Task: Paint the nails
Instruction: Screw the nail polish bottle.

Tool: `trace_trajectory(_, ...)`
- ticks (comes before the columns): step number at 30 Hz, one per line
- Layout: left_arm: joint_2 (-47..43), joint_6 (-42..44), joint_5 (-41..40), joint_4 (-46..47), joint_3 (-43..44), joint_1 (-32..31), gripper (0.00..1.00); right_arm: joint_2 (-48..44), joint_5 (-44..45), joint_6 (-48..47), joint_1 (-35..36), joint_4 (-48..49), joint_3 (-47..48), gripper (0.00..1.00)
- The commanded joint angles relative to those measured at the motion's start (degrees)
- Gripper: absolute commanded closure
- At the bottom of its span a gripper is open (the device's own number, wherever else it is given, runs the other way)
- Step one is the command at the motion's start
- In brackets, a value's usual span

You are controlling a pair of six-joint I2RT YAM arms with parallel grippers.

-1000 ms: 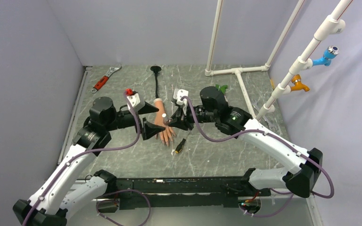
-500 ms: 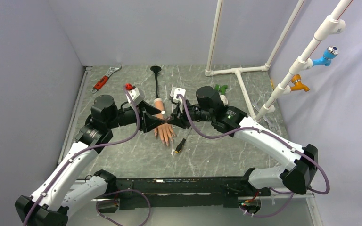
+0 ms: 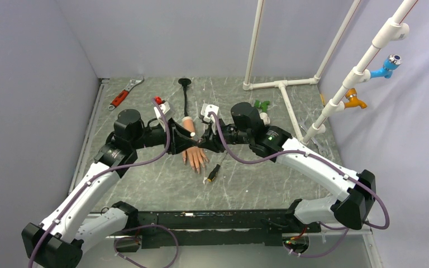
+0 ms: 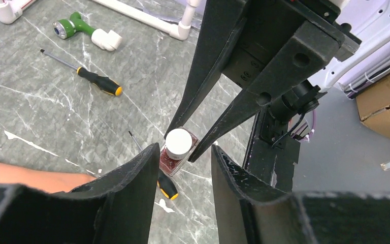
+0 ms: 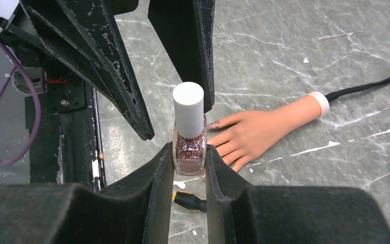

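The peach mannequin hand (image 3: 192, 154) (image 5: 256, 131) lies palm down mid-table, its black stalk (image 3: 186, 99) running to the back. Its nails are tiny; one at a fingertip (image 5: 215, 124) looks glittery, the others are hard to make out. My right gripper (image 5: 189, 148) (image 3: 205, 143) is shut on a dark red glitter polish bottle (image 5: 189, 147), held upright above the table beside the hand. My left gripper (image 4: 185, 148) (image 3: 191, 140) faces it, open, its fingers (image 5: 127, 101) flanking the bottle's white cap (image 5: 188, 109) (image 4: 178, 142) with a gap on one side.
A black-and-yellow screwdriver (image 3: 213, 173) lies just under the bottle; a second one (image 4: 99, 82) lies farther off. A red-handled wrench (image 3: 124, 94) is at the back left. White PVC pipes (image 3: 282, 87) and a green fitting (image 3: 261, 104) stand at the back right.
My left gripper has moved right up to the bottle and its jaws have narrowed around the cap. The right gripper has shifted slightly left with the bottle.
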Motion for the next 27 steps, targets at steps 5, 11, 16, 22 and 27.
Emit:
trace_trajectory(5, 0.4, -1.5, 1.9, 2.5, 2.3, 0.1, 0.54, 0.2, -1.7, -0.1, 0.6, 1.8, 3.0, 1.0)
trace_trajectory(11, 0.5, -1.6, 1.7, 2.9, 2.2, 0.1, 0.55, 0.6, -2.3, -0.2, 0.7, 1.4, 3.3, 1.0)
trace_trajectory(16, 0.2, -0.2, 1.8, 3.1, 1.8, 0.1, 0.64, 1.2, -2.6, -0.3, 0.8, 0.9, 3.7, 1.0)
trace_trajectory(22, 0.5, 2.4, 1.8, 1.0, 2.1, -0.1, 0.94, 1.1, -2.4, -0.4, 0.9, 1.2, 3.7, 1.0)
trace_trajectory(27, 0.4, 5.5, 4.4, -0.4, 2.1, -1.0, 1.0, 0.4, -2.9, -0.5, 0.8, 1.5, 3.7, 1.0)
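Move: The white cap of the nail polish bottle sits just off my open left fingertips, about 1 cm to their right and 1 cm forward at the same height. The glass body is some 4 cm to the right and 2 cm lower, clamped in my right fingers; from that hand the cap is roughly 3 cm left, 1 cm forward and 2 cm up. On the table about 25 cm beneath my left hand, the model hand lies 9 cm ahead and level sideways, the screwdriver 3 cm ahead and 8 cm right. I keep my left hand almost still, fingers pointing right, while my right hand, still gripping the glass, eases the bottle about 1 cm left and back, with a slight sink, to bring the cap well between the left pads. Then I close the left fingers from about half open and pinch the cap from both sides, hardly turning the wrist. ##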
